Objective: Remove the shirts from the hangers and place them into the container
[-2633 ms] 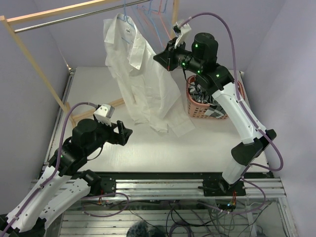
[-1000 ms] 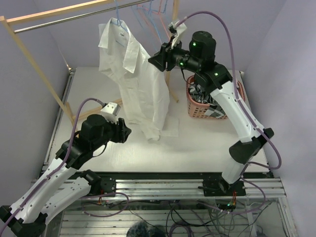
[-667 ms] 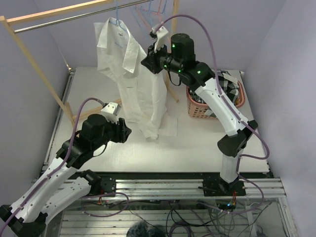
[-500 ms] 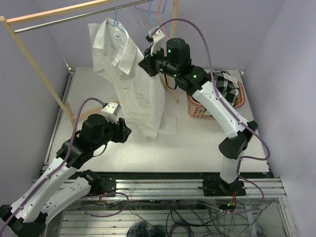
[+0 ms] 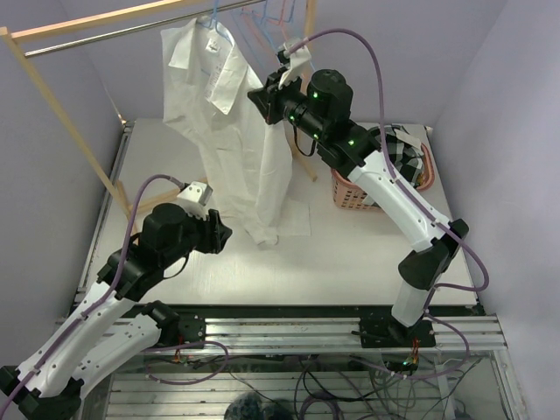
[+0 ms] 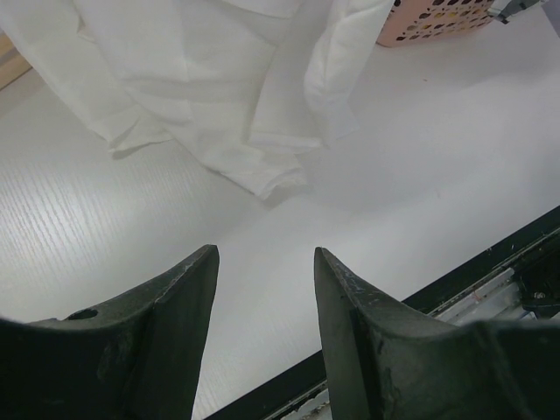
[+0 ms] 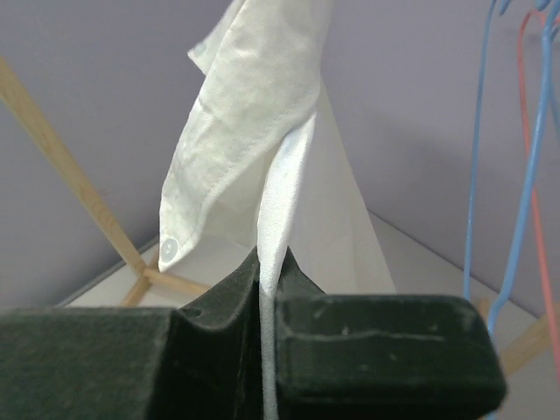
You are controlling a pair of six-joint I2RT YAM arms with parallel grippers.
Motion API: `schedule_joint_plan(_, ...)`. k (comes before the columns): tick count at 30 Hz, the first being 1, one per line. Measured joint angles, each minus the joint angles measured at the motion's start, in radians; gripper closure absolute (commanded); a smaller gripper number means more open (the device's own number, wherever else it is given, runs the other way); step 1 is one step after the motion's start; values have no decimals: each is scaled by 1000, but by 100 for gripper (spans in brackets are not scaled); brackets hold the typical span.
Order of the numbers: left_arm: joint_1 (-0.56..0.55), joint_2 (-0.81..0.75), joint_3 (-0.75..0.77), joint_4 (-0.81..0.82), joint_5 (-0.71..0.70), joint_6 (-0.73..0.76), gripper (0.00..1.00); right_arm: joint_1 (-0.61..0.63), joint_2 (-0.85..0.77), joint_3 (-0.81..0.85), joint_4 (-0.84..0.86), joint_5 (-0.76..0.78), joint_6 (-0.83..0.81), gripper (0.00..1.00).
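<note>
A plain white shirt [image 5: 232, 122] hangs from a light blue hanger [image 5: 213, 17] on the rail, its hem trailing on the table. High up beside the collar, my right gripper [image 5: 255, 94] is shut on the shirt's shoulder. The right wrist view shows that shoulder [image 7: 278, 175] pinched between the jaws of the right gripper [image 7: 269, 262]. My left gripper [image 5: 223, 234] is open and low over the table, short of the hem [image 6: 262, 179], with nothing between its fingers [image 6: 188, 297]. The pink container [image 5: 350, 194] at the right holds a checked shirt [image 5: 402, 153].
Empty blue and pink hangers [image 5: 280, 13] hang on the rail right of the white shirt, close to my right wrist; they also show in the right wrist view [image 7: 525, 131]. A wooden rack leg [image 5: 52, 96] slants at the left. The table's front rail [image 5: 289, 328] lies near the arm bases.
My right gripper has kept hold of the shirt's shoulder and shifted left and up, swinging the shirt leftward on its hanger. The left arm has stayed put.
</note>
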Motion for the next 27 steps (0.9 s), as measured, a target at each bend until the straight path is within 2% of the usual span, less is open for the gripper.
schedule_joint_plan(14, -5, -21, 0, 0, 0, -6, 41, 31, -14, -1, 85, 34, 3, 100)
schedule_joint_plan(27, -7, -20, 0, 0, 0, -6, 40, 71, -169, -86, 114, 53, -26, 100)
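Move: The right hand already has the white shirt's side pinched. The neck of the shirt's blue hanger is about 10 cm ahead of this hand, 8 to the left and some 15 above. The empty hangers hang roughly 14 cm straight ahead and 10 higher; the basket is about 32 cm to the right, 3 farther out and 38 below. From the idle left hand, the hanger's neck lies about 28 cm straight ahead and 38 up. Keeping the white cloth pinched in shut fingers, the right hand first rises nearly straight up, then pulls back towards its base while still climbing, picking up speed: about 7 cm up and 5.5 cm back in all. The fingertips tilt up by some 10 degrees as the cloth is drawn along. ##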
